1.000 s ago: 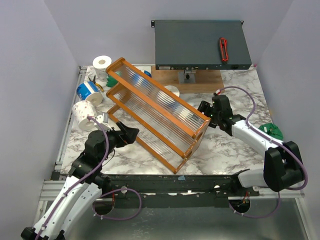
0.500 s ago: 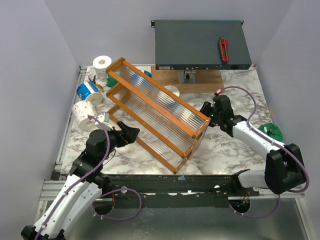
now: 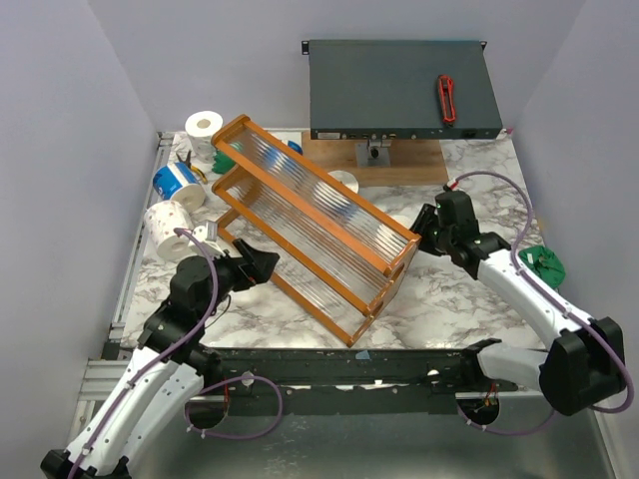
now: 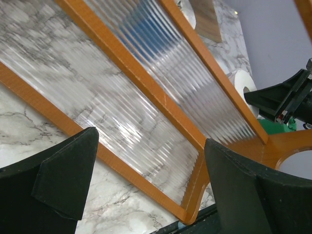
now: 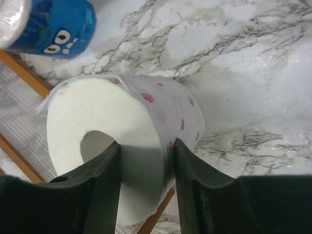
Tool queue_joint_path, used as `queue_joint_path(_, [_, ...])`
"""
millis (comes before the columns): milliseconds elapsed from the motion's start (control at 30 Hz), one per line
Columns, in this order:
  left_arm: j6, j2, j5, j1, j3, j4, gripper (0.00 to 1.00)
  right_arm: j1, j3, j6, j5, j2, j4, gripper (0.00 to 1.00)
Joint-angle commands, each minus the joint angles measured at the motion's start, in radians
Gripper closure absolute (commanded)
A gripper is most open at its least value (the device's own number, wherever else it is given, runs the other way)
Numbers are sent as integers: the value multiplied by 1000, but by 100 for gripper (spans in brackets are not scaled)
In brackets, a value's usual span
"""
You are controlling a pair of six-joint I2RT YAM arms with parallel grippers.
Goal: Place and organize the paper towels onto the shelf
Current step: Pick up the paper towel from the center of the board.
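The shelf [image 3: 310, 225] lies slanted across the middle of the table, with an orange frame and clear ribbed tiers. My right gripper [image 3: 427, 230] sits at its right end, shut on a wrapped white paper towel roll [image 5: 122, 141]. One finger is in the roll's core and the other is on its outer wall. A blue-wrapped roll [image 5: 53, 24] lies just beyond it. My left gripper [image 3: 262, 267] is open beside the shelf's near left rail [image 4: 122, 161], holding nothing. More rolls lie at the far left: white [image 3: 204, 125], blue [image 3: 178, 184], white [image 3: 165, 220] and green [image 3: 222, 160].
A dark grey metal box [image 3: 399, 90] with a red tool [image 3: 446, 98] on it stands at the back on a wooden block [image 3: 384, 165]. Another white roll [image 3: 344, 182] lies behind the shelf. A green-wrapped item [image 3: 544, 261] lies at the right edge.
My right gripper has shut on the white roll and shifted slightly right, away from the shelf's end. The left arm has barely moved.
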Motion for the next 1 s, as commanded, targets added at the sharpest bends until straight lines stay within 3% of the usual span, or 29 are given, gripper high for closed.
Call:
queue_joint_path(0, [17,-20,-2,4,58,-13,8,-1,80,-15,87,-78,-66,67])
queue_joint_path(467, [15,-29,-16,4,79,3,8,-2,203,-41,268,-206,-230,67])
queue_joint_path(967, [3,-90,-47,4,65,-36,8,-1,453,-66,270,-311,-439,66])
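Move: The right hand already grips the paper towel roll by its wall, the roll's middle about 4 cm left, 1 cm ahead and 3 cm below. The tilted shelf's middle lies some 23 cm to its left, level fore-and-aft and in height; the blue roll behind stands about 18 cm left, 14 cm ahead, 4 cm lower. From the left hand the shelf's middle is roughly 11 cm right, 5 cm ahead and 8 cm below. The right hand keeps its pinch on the roll's wall, one finger in the core hole and one outside, and hoists it about 16 cm, shifting some 6 cm right away from the shelf's right end and, late on, drawing back a little, while the wrist tips the fingers up by roughly 15 degrees and swings about 10 clockwise. Meanwhile the left hand, empty and still wide open, rises about 4 cm on the near left side of the shelf with its fingertips tipping slightly up. ##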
